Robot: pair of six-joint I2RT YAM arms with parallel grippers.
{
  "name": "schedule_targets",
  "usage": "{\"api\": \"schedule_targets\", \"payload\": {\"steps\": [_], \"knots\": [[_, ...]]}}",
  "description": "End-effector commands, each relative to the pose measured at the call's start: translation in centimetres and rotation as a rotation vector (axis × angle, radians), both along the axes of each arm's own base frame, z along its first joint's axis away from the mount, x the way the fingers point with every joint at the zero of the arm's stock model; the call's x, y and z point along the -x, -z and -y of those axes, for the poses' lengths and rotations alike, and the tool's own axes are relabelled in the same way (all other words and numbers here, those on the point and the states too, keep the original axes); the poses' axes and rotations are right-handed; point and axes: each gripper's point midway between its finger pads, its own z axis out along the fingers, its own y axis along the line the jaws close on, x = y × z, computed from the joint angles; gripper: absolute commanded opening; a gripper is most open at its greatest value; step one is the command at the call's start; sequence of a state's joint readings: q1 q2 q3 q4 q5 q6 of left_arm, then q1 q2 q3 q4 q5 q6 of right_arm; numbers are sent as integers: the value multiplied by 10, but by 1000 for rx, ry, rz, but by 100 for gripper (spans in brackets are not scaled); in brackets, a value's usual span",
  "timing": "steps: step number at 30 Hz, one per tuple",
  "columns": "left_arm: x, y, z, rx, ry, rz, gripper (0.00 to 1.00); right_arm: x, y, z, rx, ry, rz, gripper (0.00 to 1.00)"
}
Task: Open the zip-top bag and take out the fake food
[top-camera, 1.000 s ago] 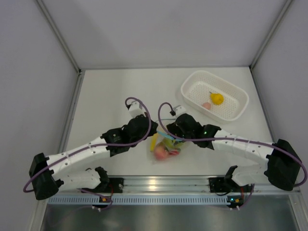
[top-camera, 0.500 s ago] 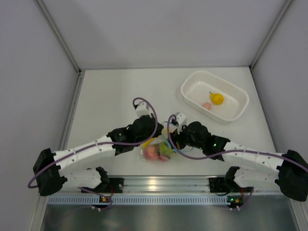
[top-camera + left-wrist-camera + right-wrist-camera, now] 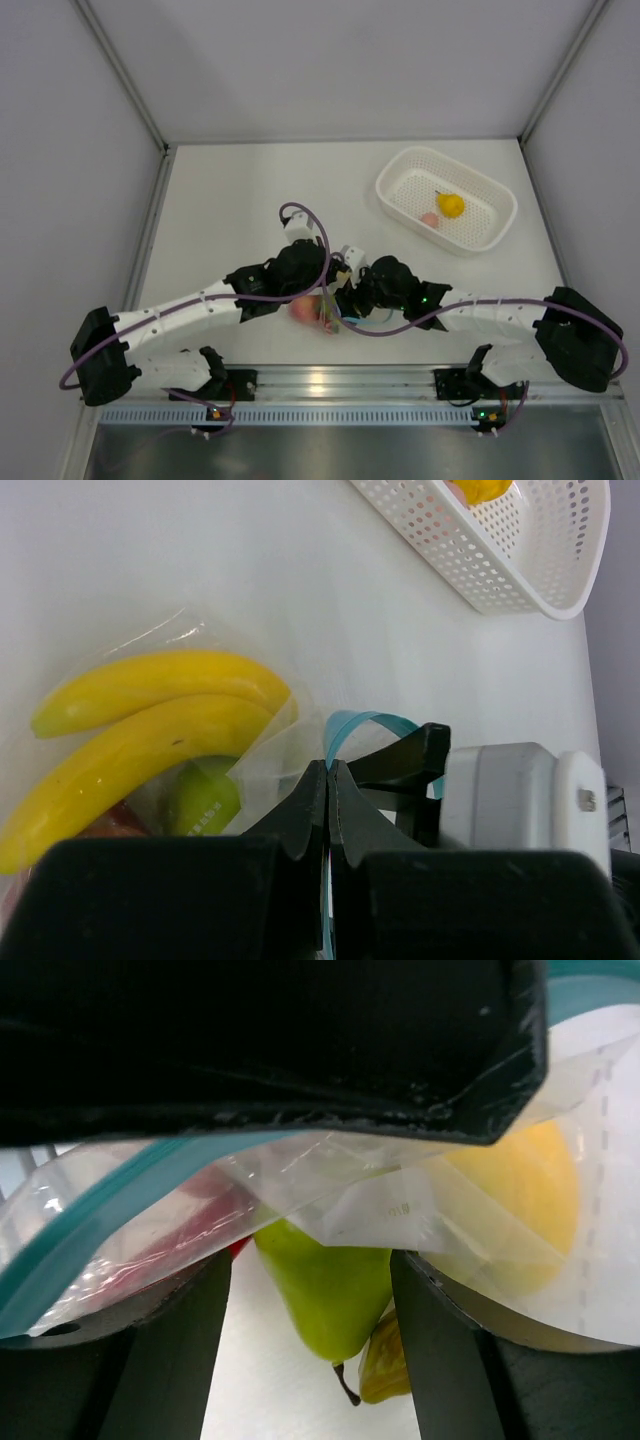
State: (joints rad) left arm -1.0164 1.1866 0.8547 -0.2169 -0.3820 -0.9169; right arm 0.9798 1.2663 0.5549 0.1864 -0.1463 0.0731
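The clear zip-top bag [image 3: 318, 311] lies between both grippers near the table's front. My left gripper [image 3: 330, 767] is shut on its light blue zip strip [image 3: 362, 718], which loops over to a black finger of the right gripper [image 3: 420, 765]. Yellow bananas [image 3: 150, 720] and the green pear [image 3: 205, 795] show through the bag. In the right wrist view my right gripper [image 3: 312, 1345] is open, its fingers [image 3: 170, 1350] spread on either side of the green pear [image 3: 325, 1290]. Bag film [image 3: 400, 1210] drapes over the pear's top. A red piece [image 3: 200, 1220] shows behind the film.
The white perforated basket [image 3: 487, 222] stands at the back right and holds a small yellow round fruit [image 3: 450, 205] and a pink piece [image 3: 429, 219]. It also shows in the left wrist view [image 3: 500, 555]. Grey walls enclose the table on three sides.
Both grippers have closed in on each other over the bag. The right gripper has moved left and the bag has shifted left with them.
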Motion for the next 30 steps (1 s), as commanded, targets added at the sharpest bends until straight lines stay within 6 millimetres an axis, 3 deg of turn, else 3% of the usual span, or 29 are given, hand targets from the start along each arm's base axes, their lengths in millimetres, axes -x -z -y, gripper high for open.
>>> {"api": "schedule_targets", "payload": {"steps": [1,5,13,16,23,30], "knots": [[-5,-18,6,50,0,47,0,-8,-12,-21,-72,-21,60,66],[-5,-14,6,42,3,42,0,-20,-14,-26,-109,62,122,70],[-1,-5,8,26,27,23,0,-34,22,-34,6,125,133,77],[0,-2,8,23,33,20,0,-38,39,-35,30,148,120,93],[3,0,6,18,44,20,0,-45,64,-42,74,170,92,93],[4,-3,-3,18,30,42,0,-54,86,-33,128,257,77,94]]}}
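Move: The green pear lies inside the bag beyond the right fingertips, some 6 cm to the left of the right hand, 3 cm ahead and about 5 cm lower. The two bananas are roughly 9 cm ahead and 7 cm left of that hand; the peach is about level with it and 9 cm left. From the left hand, which pinches the bag's rim, the pear is about 6 cm left, 2 cm ahead and 13 cm below. Right hand pushes forward-left about 9 cm, sinking, fingers spreading inside the bag; left draws the pinched rim left. ##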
